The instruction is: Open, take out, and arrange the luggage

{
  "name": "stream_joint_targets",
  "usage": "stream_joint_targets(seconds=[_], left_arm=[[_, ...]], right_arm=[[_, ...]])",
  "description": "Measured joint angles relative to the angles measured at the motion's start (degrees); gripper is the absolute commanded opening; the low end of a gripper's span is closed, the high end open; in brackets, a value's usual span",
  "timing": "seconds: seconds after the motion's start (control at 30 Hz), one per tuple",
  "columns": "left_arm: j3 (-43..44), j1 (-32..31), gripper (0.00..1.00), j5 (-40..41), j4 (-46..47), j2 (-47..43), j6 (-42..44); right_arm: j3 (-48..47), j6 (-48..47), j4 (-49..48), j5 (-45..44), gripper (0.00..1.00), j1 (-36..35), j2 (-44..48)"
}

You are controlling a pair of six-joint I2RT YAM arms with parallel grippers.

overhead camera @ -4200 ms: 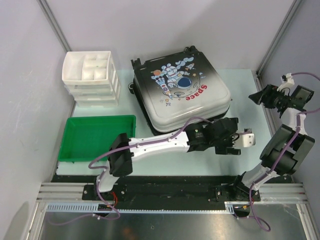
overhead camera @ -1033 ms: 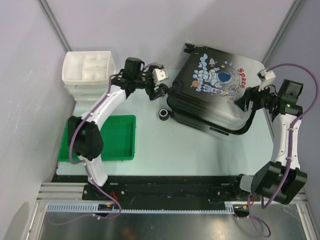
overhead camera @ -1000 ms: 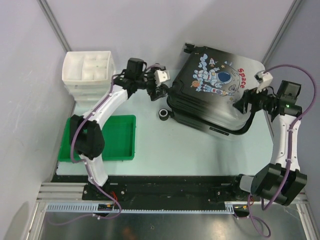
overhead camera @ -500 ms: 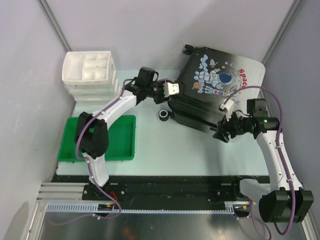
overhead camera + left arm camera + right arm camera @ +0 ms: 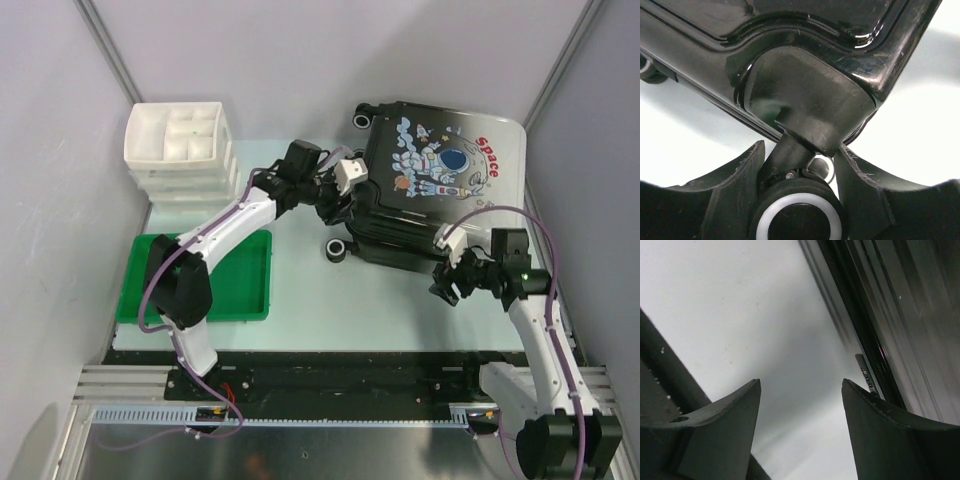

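Observation:
The luggage [image 5: 440, 180] lies flat at the back right of the table, with its astronaut and "Space" side up. The shell is closed. My left gripper [image 5: 343, 203] is at its left corner. In the left wrist view that gripper [image 5: 799, 150] is shut on a black caster wheel [image 5: 797, 217] with a white ring, its fingers [image 5: 735, 180] pressed against both sides. Another wheel [image 5: 337, 249] shows just below the corner. My right gripper [image 5: 447, 285] hovers over the table beside the luggage's front edge. It [image 5: 801, 385] is open with nothing between its fingers, and the zipper seam [image 5: 865, 340] is to its right.
A white compartmented drawer box [image 5: 180, 150] stands at the back left. A flat green tray [image 5: 215, 285] lies at the front left under my left arm. Grey walls and metal posts close in the left, back and right. The mounting rail [image 5: 340, 375] runs along the near edge.
My left gripper has closed on the corner wheel, and the luggage has turned and shifted well to the right. My right arm has come away from the luggage's right side, down to its front edge.

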State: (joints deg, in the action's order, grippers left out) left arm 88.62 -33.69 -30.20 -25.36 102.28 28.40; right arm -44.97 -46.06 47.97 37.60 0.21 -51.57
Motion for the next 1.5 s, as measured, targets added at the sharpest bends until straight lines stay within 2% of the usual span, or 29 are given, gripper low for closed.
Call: stream_joint_targets(seconds=[0.23, 0.43, 0.57, 0.7, 0.73, 0.77, 0.8, 0.87, 0.9, 0.93, 1.07, 1.23, 1.4, 1.5], left_arm=[[6.97, -0.9, 0.0, -3.26, -4.44, 0.59, -12.74], [12.24, -1.33, 0.0, -4.26, -3.63, 0.57, -17.99], [14.03, -1.27, 0.0, -4.55, -4.46, 0.57, -19.21], [17.33, -0.66, 0.01, -5.51, -5.18, 0.72, -20.57], [18.14, -0.52, 0.08, -5.88, -5.05, 0.72, -20.96], [19.26, -0.28, 0.4, -6.29, -4.94, 0.81, -21.59], [20.17, -0.11, 0.58, -6.38, -4.33, 0.9, -22.12], [21.16, 0.37, 0.81, -6.47, -2.45, 1.05, -23.26], [21.24, 0.59, 0.84, -6.49, -1.97, 1.05, -23.93], [21.31, 0.81, 0.97, -6.95, -1.92, 0.96, -24.52], [21.33, 2.29, 1.0, -7.5, -1.75, -0.79, -26.05], [20.09, 5.55, 1.0, -7.23, -1.31, -6.71, -26.64], [10.36, 10.43, 0.99, -5.95, 0.81, -17.84, -26.18], [2.56, 10.27, 0.97, -6.14, 1.25, -22.95, -24.22]], right_arm=[[7.52, 1.73, -8.57, -1.25, 0.72, 0.0, 12.17], [12.22, 2.73, -15.1, -2.08, 0.73, -0.26, 16.06], [15.39, 5.14, -23.93, -5.7, 0.74, -1.6, 16.24], [19.23, 6.64, -37.46, -10.4, 0.78, -3.37, 15.76], [19.71, 6.73, -40.06, -11.32, 0.81, -3.89, 15.34], [20.13, 7.04, -43.23, -12.59, 0.84, -4.74, 14.29], [20.46, 7.06, -46.34, -14.01, 0.84, -5.62, 13.29], [20.55, 7.04, -51.56, -16.39, 0.86, -6.95, 10.97], [20.52, 6.93, -54.62, -17.59, 0.86, -7.32, 9.44], [20.24, 6.84, -57.13, -19.04, 0.86, -7.41, 7.76], [15.65, 7.34, -62.25, -24.3, 0.88, -7.34, -0.24], [8.04, 7.96, -68.48, -26.38, 0.91, -6.95, -7.78], [-1.81, 9.27, -75.45, -28.33, 0.93, -4.96, -16.96], [-7.17, 10.34, -79.21, -29.42, 0.95, -3.41, -22.91]])
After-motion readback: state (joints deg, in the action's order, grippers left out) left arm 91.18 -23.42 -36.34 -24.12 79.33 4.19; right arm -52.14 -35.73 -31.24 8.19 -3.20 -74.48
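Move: My left fingers already grip the lid's near wheel; the lid's far wheel is about 22 cm ahead and 6 cm to the right, and the base's near wheel sits some 5 cm back and 12 cm below. From my right hand, the lid's near rim lies about 11 cm ahead, straight on and 3 cm higher; the base's near wheel is some 27 cm left, 13 cm ahead and 8 cm lower. With my left hand I keep hold of the lid's near wheel and hoist it about 15 cm, then open, let go and swing off up and left, clear of the case. Meanwhile I drive my right hand forward under the lid and then upward too, about 23 cm out and 19 cm up, tipping the fingers up some 60 degrees and spreading them, to push the lid over from inside. ##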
